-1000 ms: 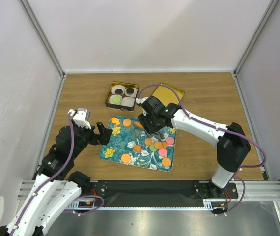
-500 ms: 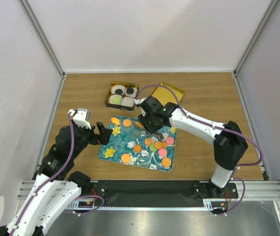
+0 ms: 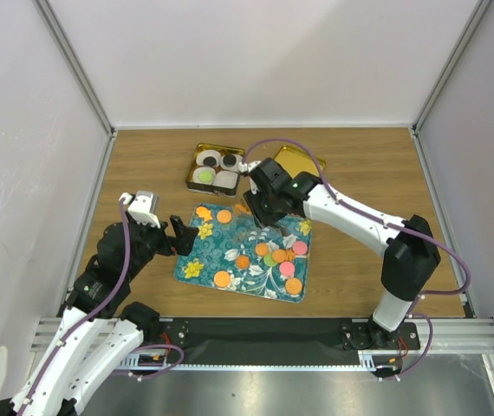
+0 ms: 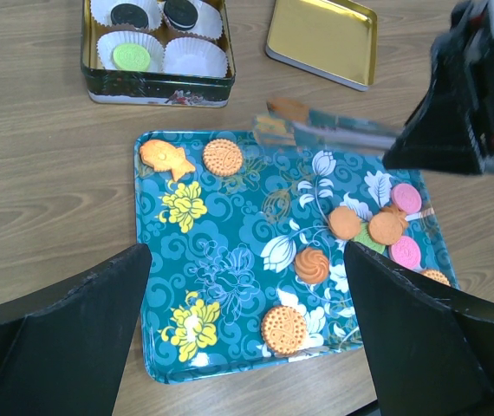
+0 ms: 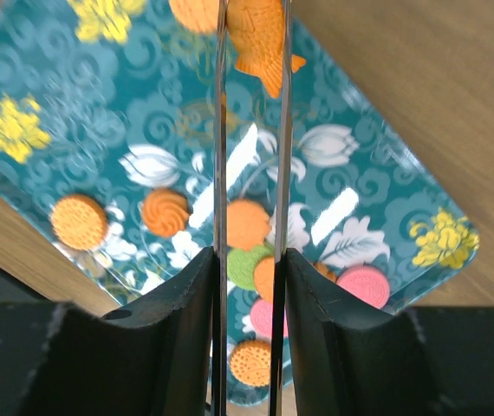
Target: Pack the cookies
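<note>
Orange, pink and green cookies (image 3: 277,256) lie scattered on a teal flowered tray (image 3: 230,251); most are bunched at its right side (image 4: 377,227). My right gripper (image 3: 264,215) is shut on metal tongs (image 5: 220,130), and their tips pinch an orange fish-shaped cookie (image 5: 256,35), (image 4: 286,108) above the tray's far edge. Another fish-shaped cookie (image 4: 165,159) and a round one (image 4: 223,156) lie at the tray's far left. My left gripper (image 4: 245,251) hangs open over the tray's near left part, holding nothing.
A tin box (image 3: 214,169) stands behind the tray with white paper cups: two hold black cookies (image 4: 128,13), one a green cookie (image 4: 131,57), one is bare (image 4: 195,59). Its gold lid (image 3: 297,163) lies to the right. White walls enclose the table.
My right gripper has squeezed the tongs tighter and carried the orange cookie up and back from the tray, toward the tin. The left arm has not moved.
</note>
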{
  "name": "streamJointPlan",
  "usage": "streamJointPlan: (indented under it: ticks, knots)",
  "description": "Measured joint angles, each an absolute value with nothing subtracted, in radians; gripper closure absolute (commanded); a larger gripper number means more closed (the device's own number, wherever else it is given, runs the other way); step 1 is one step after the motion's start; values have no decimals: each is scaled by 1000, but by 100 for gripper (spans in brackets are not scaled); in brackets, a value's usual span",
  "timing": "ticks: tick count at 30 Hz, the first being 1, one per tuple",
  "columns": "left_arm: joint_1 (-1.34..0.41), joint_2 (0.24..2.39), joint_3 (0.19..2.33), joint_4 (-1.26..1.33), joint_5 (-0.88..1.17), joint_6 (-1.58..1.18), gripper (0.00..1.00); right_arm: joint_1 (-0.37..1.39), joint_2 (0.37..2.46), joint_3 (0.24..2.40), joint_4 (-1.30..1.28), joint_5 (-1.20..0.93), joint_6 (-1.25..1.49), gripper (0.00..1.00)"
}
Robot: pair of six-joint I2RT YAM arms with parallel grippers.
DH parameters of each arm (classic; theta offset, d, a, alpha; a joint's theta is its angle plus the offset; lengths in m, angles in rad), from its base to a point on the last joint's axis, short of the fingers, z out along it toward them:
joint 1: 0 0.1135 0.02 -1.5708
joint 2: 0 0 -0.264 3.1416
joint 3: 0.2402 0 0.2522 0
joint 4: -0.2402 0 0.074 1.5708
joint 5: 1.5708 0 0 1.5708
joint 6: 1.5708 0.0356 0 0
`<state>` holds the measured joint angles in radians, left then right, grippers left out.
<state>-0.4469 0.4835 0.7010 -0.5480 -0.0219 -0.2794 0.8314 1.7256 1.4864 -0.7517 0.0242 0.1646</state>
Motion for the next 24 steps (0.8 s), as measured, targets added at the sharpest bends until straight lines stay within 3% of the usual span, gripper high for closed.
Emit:
streamJointPlan:
  ticks: [9,24]
  knots:
    - [-448,484,701,-548,-22,-279,0,799,1765,1702,-720,17,183,69]
    - [-448,483,701,-548,-22,-279,0,765,2135,1935,-635,36,216,71]
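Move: The orange fish cookie is already held in the tongs' tips, about 6 cm left, 3 cm ahead and 4 cm below the right hand. The empty paper cup in the tin lies some 15 cm ahead, 12 cm left and 5 cm below; the green-cookie cup is about 7 cm left of it, the nearer black-cookie cup 6 cm beyond it. The gold lid lies 18 cm ahead, 11 right. From the left hand the empty cup is about 22 cm ahead, 12 right, 18 below. The fish cookie, still pinched in the tongs, is carried by the right hand in a quick arch forward and to the left, roughly 14 cm, from over the tray to the tin's empty cup. The hand climbs about 7 cm on the way, then sinks about 8 over the cup, tilting some 10 degrees and keeping its grip. ##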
